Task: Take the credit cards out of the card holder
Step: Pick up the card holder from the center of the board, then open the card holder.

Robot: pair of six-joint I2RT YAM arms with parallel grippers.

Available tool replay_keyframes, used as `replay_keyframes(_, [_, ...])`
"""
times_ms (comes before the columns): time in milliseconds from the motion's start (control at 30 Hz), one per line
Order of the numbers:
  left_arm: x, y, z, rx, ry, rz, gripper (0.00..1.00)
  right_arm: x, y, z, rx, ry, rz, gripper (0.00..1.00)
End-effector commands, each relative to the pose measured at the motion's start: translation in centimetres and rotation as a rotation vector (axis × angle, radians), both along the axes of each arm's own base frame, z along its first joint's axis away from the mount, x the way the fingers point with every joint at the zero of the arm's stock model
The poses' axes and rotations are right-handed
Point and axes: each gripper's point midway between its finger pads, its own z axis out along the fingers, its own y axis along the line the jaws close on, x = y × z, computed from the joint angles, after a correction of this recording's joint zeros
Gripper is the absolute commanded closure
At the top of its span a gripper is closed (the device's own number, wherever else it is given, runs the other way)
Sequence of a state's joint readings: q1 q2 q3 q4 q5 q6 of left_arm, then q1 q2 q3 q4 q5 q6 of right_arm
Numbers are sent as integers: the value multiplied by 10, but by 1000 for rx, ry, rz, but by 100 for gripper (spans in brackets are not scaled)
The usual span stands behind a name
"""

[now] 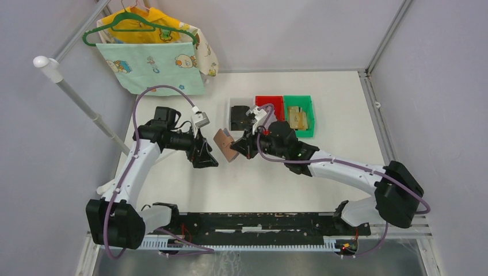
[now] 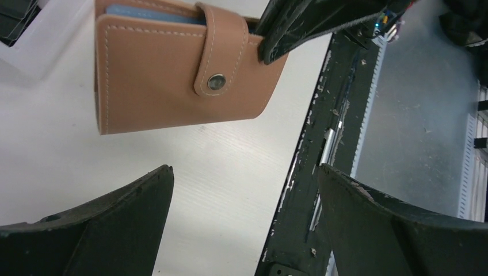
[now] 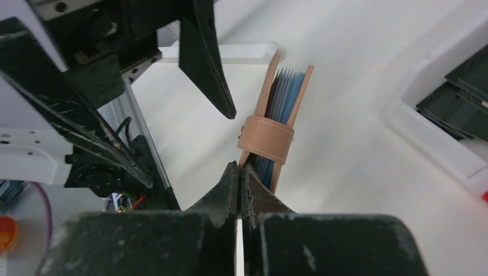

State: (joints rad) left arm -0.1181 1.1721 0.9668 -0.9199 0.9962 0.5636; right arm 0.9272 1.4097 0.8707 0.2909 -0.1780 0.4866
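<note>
The tan card holder (image 1: 225, 145) hangs above the table's middle, folded, with its snap tab (image 2: 216, 54) fastened. My right gripper (image 3: 239, 167) is shut on the edge of one cover (image 3: 253, 150) and holds the wallet edge-up. Blue-grey credit cards (image 3: 285, 92) show as a stack between the two covers, and a strip of them (image 2: 149, 12) peeks out along the top edge. My left gripper (image 2: 246, 168) is open, just left of and below the card holder (image 2: 172, 80), with nothing between its fingers. One of my right gripper's fingers (image 3: 207, 63) stands close beside the tab.
Behind the wallet stand a white bin (image 1: 239, 115) with black items, a red bin (image 1: 269, 103) and a green bin (image 1: 299, 115) with tan pieces. Clothes on a green hanger (image 1: 152, 46) hang at the back left. A black rail (image 1: 259, 221) runs along the near edge.
</note>
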Motion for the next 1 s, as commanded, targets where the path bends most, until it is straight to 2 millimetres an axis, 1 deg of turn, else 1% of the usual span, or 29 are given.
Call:
replay_keyframes(0, [-16,-10,34,-105,-74,-126,0,-16,-2,77,157,-166,122,100])
replay_keyframes(67, [-22,-13,45,-133,-78,-155,0,-25,-8,90,159,-209,166,100])
replay_keyframes(100, [-23,-13,51,-144,-88,-166,0,-27,-10,93,155,-227,181,100])
replay_keyframes(233, [-24,-17,69,-185,-114,-179,0,-39,-20,110,153,-283,225,100])
replay_keyframes(400, [-30,-23,90,-261,-129,-188,0,-54,-22,129,203,-308,284,100])
replay_keyframes(500, [-31,-25,100,-293,-119,-165,0,-63,-22,140,243,-317,320,100])
replay_keyframes(667, [-33,-26,106,-297,-88,-148,0,-74,-19,150,280,-319,387,100])
replay_keyframes(733, [-26,-21,101,-231,-98,-98,0,-72,-21,153,273,-324,371,100])
replay_keyframes(767, [-21,-16,95,-178,-115,-66,0,-71,-23,154,268,-329,360,100])
replay_keyframes(833, [-17,-10,90,-120,-159,-44,0,-71,-26,159,262,-348,349,100])
replay_keyframes(967, [-16,-8,90,-111,-185,-28,0,-73,-31,166,265,-362,346,100])
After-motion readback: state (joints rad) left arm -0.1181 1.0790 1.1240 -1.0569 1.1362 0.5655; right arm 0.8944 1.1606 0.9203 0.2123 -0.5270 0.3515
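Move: The card holder, already pinched in the right fingers, has its middle about 4 cm to that hand's left, 1 cm ahead and about level. The open left gripper it is to meet lies some 7 cm left, 3 cm back and 2 cm below the right hand. From the left hand, the card holder is 4 cm ahead, 4 cm right and 2 cm above; the white box is roughly 24 cm ahead, 10 cm right and 15 cm below. Right hand lifts the still-pinched card holder about 10 cm and back 6, turning counter-clockwise; open left rises 8. ##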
